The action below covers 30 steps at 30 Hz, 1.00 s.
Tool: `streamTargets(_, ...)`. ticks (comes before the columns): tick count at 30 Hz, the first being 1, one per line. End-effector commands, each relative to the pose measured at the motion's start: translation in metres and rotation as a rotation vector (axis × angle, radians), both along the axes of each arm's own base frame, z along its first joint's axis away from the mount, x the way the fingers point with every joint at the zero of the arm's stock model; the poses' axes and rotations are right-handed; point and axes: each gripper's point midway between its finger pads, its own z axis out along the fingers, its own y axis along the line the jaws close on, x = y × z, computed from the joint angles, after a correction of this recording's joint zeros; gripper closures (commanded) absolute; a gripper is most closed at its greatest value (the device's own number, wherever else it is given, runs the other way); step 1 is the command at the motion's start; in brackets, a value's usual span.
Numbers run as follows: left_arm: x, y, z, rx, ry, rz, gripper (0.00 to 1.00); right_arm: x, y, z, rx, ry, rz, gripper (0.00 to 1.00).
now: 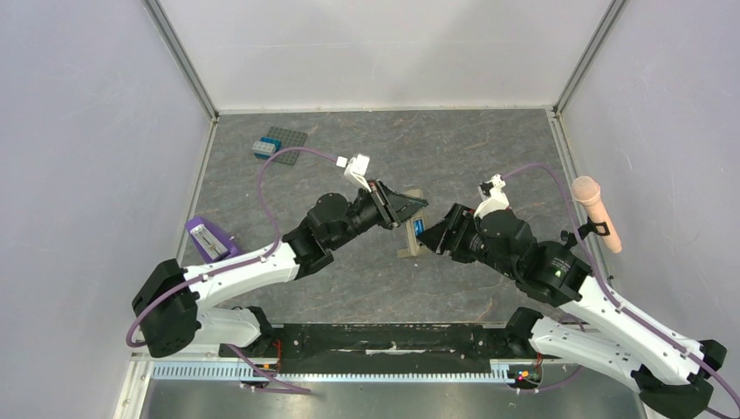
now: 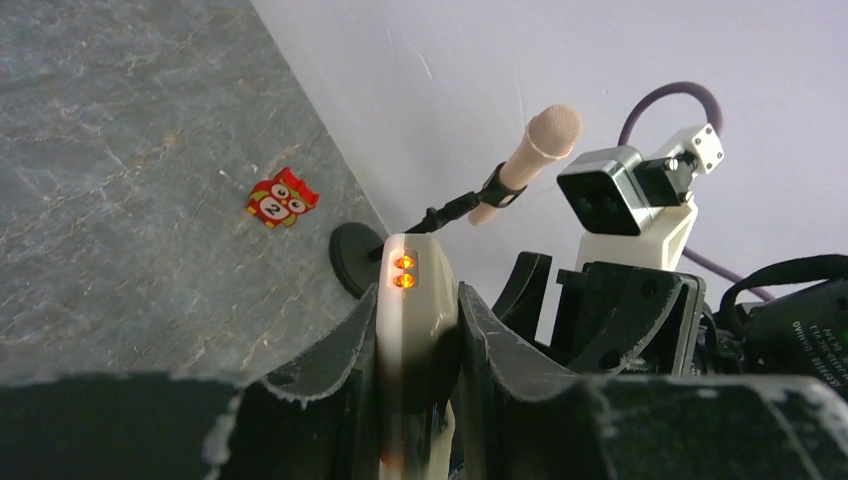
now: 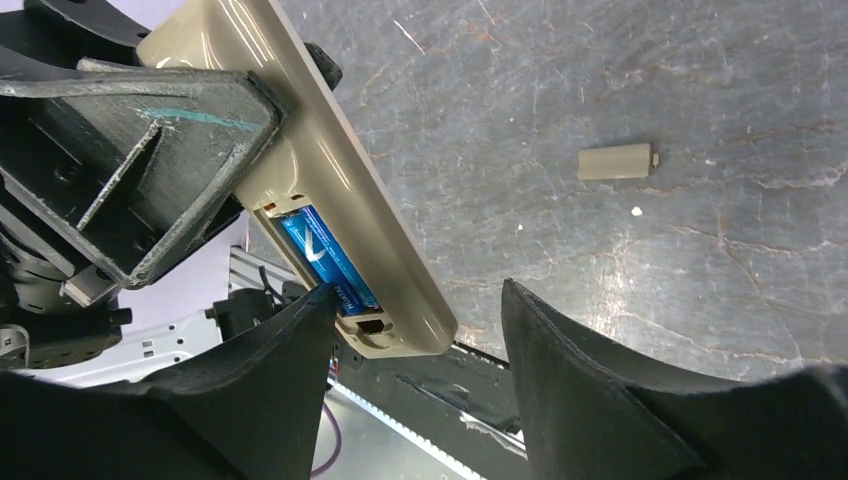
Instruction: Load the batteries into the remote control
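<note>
My left gripper (image 1: 408, 209) is shut on the slim cream remote control (image 1: 410, 234) and holds it above the table on edge; the handset's end with two orange lights (image 2: 405, 270) sticks up between the fingers (image 2: 330, 350). Blue batteries (image 3: 325, 255) lie in the open recess on the remote's back (image 3: 330, 160). Around the remote's lower end my right gripper (image 3: 418, 300) stands open. Its left fingertip (image 3: 315, 305) is at the batteries' end, and its right fingertip (image 3: 520, 310) is apart from the remote.
A small tan battery cover (image 3: 615, 162) lies on the grey table. A microphone on a black stand (image 1: 598, 214) rises at the right wall. A grey studded plate with a blue brick (image 1: 279, 141) sits far left, a purple item (image 1: 209, 237) near left, and an owl sticker (image 2: 281, 197) beside the stand.
</note>
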Motion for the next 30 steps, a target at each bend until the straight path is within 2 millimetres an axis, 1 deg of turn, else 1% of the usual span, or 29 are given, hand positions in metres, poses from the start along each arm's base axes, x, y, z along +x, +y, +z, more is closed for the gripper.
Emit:
streamTargets(1,-0.049,-0.003,0.080,-0.178,-0.128,-0.155,0.98,0.005,-0.008,-0.010,-0.074,-0.007,-0.026,0.35)
streamTargets(3,-0.047,-0.001,0.077,-0.174,-0.118,-0.138,0.98,0.005,-0.010,-0.004,-0.063,-0.028,-0.030,0.33)
streamTargets(5,-0.046,0.001,0.074,-0.171,-0.113,-0.124,0.98,0.005,-0.011,0.007,-0.042,-0.063,-0.025,0.31)
streamTargets(7,-0.045,0.002,0.071,-0.163,-0.114,-0.116,0.98,0.005,-0.012,0.021,-0.009,-0.107,-0.019,0.29)
streamTargets(10,-0.044,0.006,0.069,-0.140,-0.131,-0.097,0.98,0.001,-0.013,0.045,0.052,-0.185,0.004,0.21)
streamTargets(12,-0.043,0.010,0.066,-0.115,-0.148,-0.080,0.98,-0.001,-0.013,0.058,0.079,-0.225,0.018,0.18)
streamTargets(15,-0.039,0.019,0.059,-0.063,-0.167,-0.040,0.98,-0.004,-0.015,0.072,0.100,-0.278,0.040,0.15)
streamTargets(18,-0.031,0.034,0.045,-0.005,-0.152,0.039,0.98,-0.006,-0.018,0.078,0.094,-0.327,0.053,0.15)
streamTargets(20,-0.029,0.043,0.038,0.014,-0.142,0.067,0.98,-0.008,-0.016,0.081,0.073,-0.375,0.095,0.14)
streamTargets(21,-0.029,0.045,0.035,0.018,-0.132,0.076,0.98,-0.009,-0.012,0.084,0.057,-0.414,0.135,0.13)
streamTargets(24,-0.032,0.053,0.029,0.021,-0.099,0.086,0.98,-0.022,0.009,0.090,0.030,-0.509,0.316,0.08)
streamTargets(28,-0.038,0.061,0.029,0.002,-0.075,0.082,0.98,-0.043,0.045,0.082,0.042,-0.540,0.579,0.02)
streamTargets(30,-0.044,0.063,0.033,-0.020,-0.066,0.059,0.98,-0.052,0.060,0.075,0.077,-0.517,0.669,0.02)
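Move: My left hand still grips the remote control near its far end, so the remote's middle sits about 3 cm back from that hand point. From my right hand, the remote's middle is some 3 cm ahead, 2 cm left and 2 cm higher, with the blue batteries about 2 cm ahead and 1 cm left. The battery cover lies on the table about 9 cm ahead, 1 cm left and 22 cm below my right hand. I lift my right hand about 6 cm beside the remote while its part-open fingers spread nearly full, then draw it back and swing it left, tips coming up and turning counter-clockwise some 35 degrees in all, to face the remote's battery end. My left hand keeps its grip and carries the remote back, then left, about 6 cm altogether, rising and partly sinking again on the way. ##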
